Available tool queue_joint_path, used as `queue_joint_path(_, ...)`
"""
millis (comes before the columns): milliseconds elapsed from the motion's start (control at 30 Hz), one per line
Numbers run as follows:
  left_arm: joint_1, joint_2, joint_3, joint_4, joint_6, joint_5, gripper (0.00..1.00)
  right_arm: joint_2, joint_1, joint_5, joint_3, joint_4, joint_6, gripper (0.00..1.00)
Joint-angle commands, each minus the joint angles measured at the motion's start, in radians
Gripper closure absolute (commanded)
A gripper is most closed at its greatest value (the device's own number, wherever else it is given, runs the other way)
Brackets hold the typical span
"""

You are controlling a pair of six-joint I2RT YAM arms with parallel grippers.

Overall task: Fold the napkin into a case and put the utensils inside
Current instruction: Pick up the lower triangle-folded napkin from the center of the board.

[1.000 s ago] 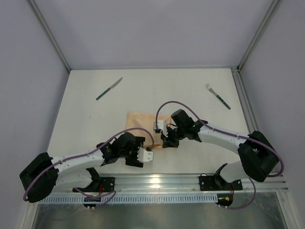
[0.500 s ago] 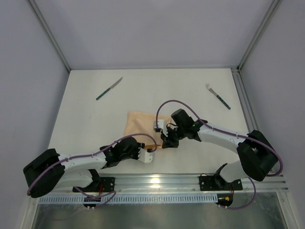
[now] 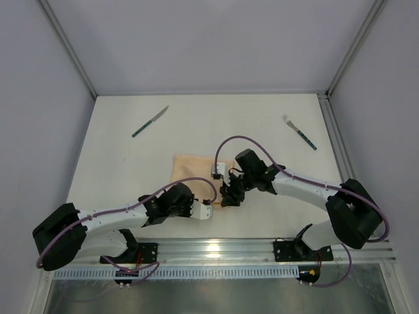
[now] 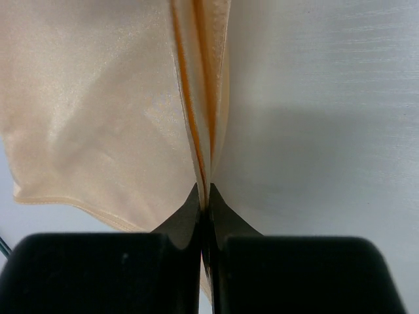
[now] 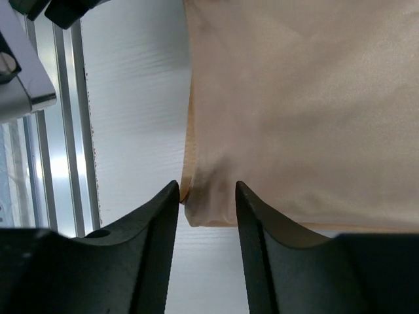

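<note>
The peach-orange napkin [image 3: 193, 171] lies folded flat at mid-table. My left gripper [image 3: 211, 208] is at its near left corner, and in the left wrist view the gripper [image 4: 204, 193] is shut on a raised fold of the napkin [image 4: 98, 98]. My right gripper [image 3: 228, 197] hovers at the near right corner. In the right wrist view it [image 5: 206, 193] stands open, with the napkin [image 5: 294, 98] corner lying loose between its fingers. The knife [image 3: 150, 122] lies far left and the fork [image 3: 300, 133] far right, both with green handles. No case shows.
An aluminium rail [image 3: 216, 247] runs along the table's near edge, also seen as the rail [image 5: 59, 131] in the right wrist view. Grey walls and frame posts [image 3: 65, 49] close in the table on three sides. The two grippers are nearly touching.
My left gripper stayed at the napkin's near left corner and shut on its fold. My right gripper opened and let go of the corner it was pinching.
</note>
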State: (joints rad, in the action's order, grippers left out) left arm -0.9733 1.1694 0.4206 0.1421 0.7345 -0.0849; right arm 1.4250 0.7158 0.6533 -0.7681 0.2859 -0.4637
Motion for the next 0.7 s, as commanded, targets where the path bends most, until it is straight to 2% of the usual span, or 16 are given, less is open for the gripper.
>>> queue_joint_path(0, 0.004, -0.014, 0.059, 0.093, -0.044, 0.034, 1.0, -0.053, -0.004, 0.012, 0.021, -0.073, 0.042, 0.52)
queue_joint_path(67, 0.005, -0.013, 0.066, 0.102, -0.05, 0.039, 1.0, -0.083, -0.004, 0.017, 0.044, -0.115, 0.053, 0.45)
queue_joint_path(167, 0.008, -0.01, 0.095, 0.137, -0.063, 0.056, 1.0, -0.17, -0.004, 0.042, 0.107, -0.204, 0.06, 0.42)
queue_joint_path(233, 0.013, -0.008, 0.116, 0.166, -0.07, 0.065, 1.0, -0.251, -0.004, 0.045, 0.17, -0.313, 0.1, 0.32)
queue_joint_path(300, 0.016, -0.005, 0.132, 0.186, -0.072, 0.07, 1.0, -0.3, 0.004, 0.025, 0.246, -0.402, 0.146, 0.26)
queue_joint_path(333, 0.018, -0.002, 0.147, 0.201, -0.075, 0.077, 1.0, -0.349, 0.037, -0.004, 0.277, -0.503, 0.172, 0.25)
queue_joint_path(433, 0.019, 0.019, 0.173, 0.224, -0.086, 0.079, 1.0, -0.432, 0.173, -0.286, 0.424, -0.705, 0.165, 0.21)
queue_joint_path(467, 0.019, 0.025, 0.187, 0.238, -0.089, 0.08, 1.0, -0.464, 0.277, -0.44, 0.458, -0.747, 0.107, 0.2)
queue_joint_path(533, 0.021, 0.039, 0.199, 0.254, -0.095, 0.082, 1.0, -0.462, 0.364, -0.574, 0.515, -0.816, 0.096, 0.2)
queue_joint_path(600, 0.021, 0.044, 0.213, 0.26, -0.101, 0.082, 1.0, -0.427, 0.402, -0.702, 0.512, -0.811, 0.086, 0.2)
queue_joint_path(667, 0.021, 0.044, 0.221, 0.267, -0.11, 0.112, 1.0, -0.381, 0.474, -0.756, 0.513, -0.829, 0.073, 0.2)
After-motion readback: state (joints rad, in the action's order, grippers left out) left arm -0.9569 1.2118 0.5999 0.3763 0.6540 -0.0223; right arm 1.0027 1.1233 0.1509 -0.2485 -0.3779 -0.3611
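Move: The napkin's near right corner, just loosened between the parting right fingers, lies about 2 cm back, 1 cm left and 2 cm below the right hand. From there the napkin's middle is about 7 cm ahead and 8 cm left, its far right corner some 12 cm ahead and 1 cm right, both roughly 6 cm lower. From the left hand, which already pinches the near edge, that corner lies about 10 cm right, 2 cm back and 2 cm higher. The near right corner is left free as the right fingers open from about a third to most of their width; that hand rises some 4 cm, swings back about 5 cm towards the napkin's near side, then sinks 3 cm with the fingers astride the corner, turning about 30 degrees so they point flatter and more forward. The left hand keeps the near edge pinched, easing up about 2 cm. ##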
